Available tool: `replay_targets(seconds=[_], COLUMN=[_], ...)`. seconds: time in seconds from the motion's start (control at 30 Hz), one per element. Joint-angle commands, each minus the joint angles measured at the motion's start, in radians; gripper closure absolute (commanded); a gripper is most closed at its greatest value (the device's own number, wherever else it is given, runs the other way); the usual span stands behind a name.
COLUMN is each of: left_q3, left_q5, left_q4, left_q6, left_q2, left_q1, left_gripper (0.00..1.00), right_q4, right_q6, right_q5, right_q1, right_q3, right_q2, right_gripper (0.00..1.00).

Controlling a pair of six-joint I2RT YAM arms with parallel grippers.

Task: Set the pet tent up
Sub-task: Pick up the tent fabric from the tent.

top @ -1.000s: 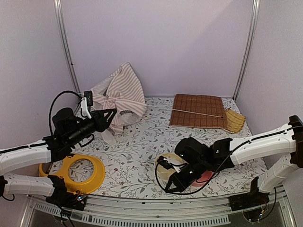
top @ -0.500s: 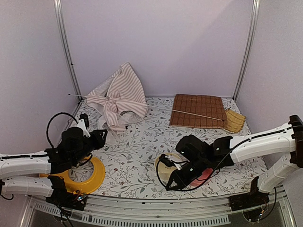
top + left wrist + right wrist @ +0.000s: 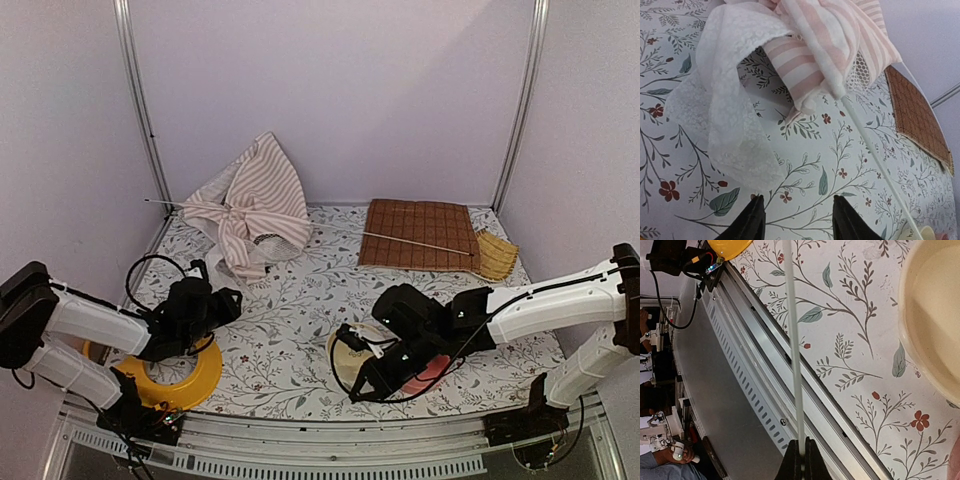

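The pet tent [image 3: 255,208], pink-and-white striped fabric with white mesh, lies crumpled at the back left; a thin pole [image 3: 400,238] runs through it and sticks out on both sides. In the left wrist view the tent [image 3: 825,45] fills the top, and a clear pole [image 3: 875,160] slants away to the lower right. My left gripper [image 3: 226,303] [image 3: 797,210] is open over bare tablecloth short of the tent, holding nothing. My right gripper [image 3: 362,390] [image 3: 801,447] is shut on a thin clear pole [image 3: 792,340] near the table's front edge.
A yellow ring bowl [image 3: 185,378] lies under my left arm. A cream bowl [image 3: 347,362] [image 3: 935,315] sits beside the right gripper, with a pink object [image 3: 432,375] to its right. The brown quilted mat [image 3: 420,233] and a yellow mat [image 3: 497,256] lie back right. The metal front rail [image 3: 765,390] runs below.
My left gripper has come down and moved toward the near side, low over the table. A pole end now sticks out left of the tent. The right arm barely moved.
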Motion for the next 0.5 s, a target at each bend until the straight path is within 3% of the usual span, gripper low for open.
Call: replay_targets(seconds=[0.0, 0.17, 0.47], left_q3=[0.053, 0.054, 0.152], left_q5=[0.081, 0.102, 0.106], left_q4=[0.226, 0.45, 0.503], left_q6=[0.065, 0.178, 0.184], left_q2=[0.112, 0.224, 0.377], left_q1=[0.051, 0.068, 0.133], left_gripper=[0.51, 0.43, 0.36], right_q4=[0.096, 0.107, 0.121], right_q6=[0.026, 0.032, 0.04], right_q5=[0.071, 0.07, 0.068], right_q1=[-0.034, -0.034, -0.034], right_q3=[0.023, 0.017, 0.009], right_q2=[-0.05, -0.058, -0.07], right_gripper=[1.0, 1.0, 1.0])
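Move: The striped flap hanging off the near side of the tent fabric lies about 10 cm ahead of my left hand, some 3 cm to its right and roughly level with it. The tent knot is about 20 cm ahead, in line with the hand and 6 cm higher; the white lining hangs about 8 cm ahead and 3 cm left. From my right hand, that flap lies some 31 cm ahead and 23 cm left. I push my left hand forward nearly level, about 5.5 cm and slightly to the right, towards the hanging striped flap, spreading my already part-open fingers wider and tipping them up a little under 10 degrees. My right hand keeps the thin pole pinched and lifts it only about a centimetre. ##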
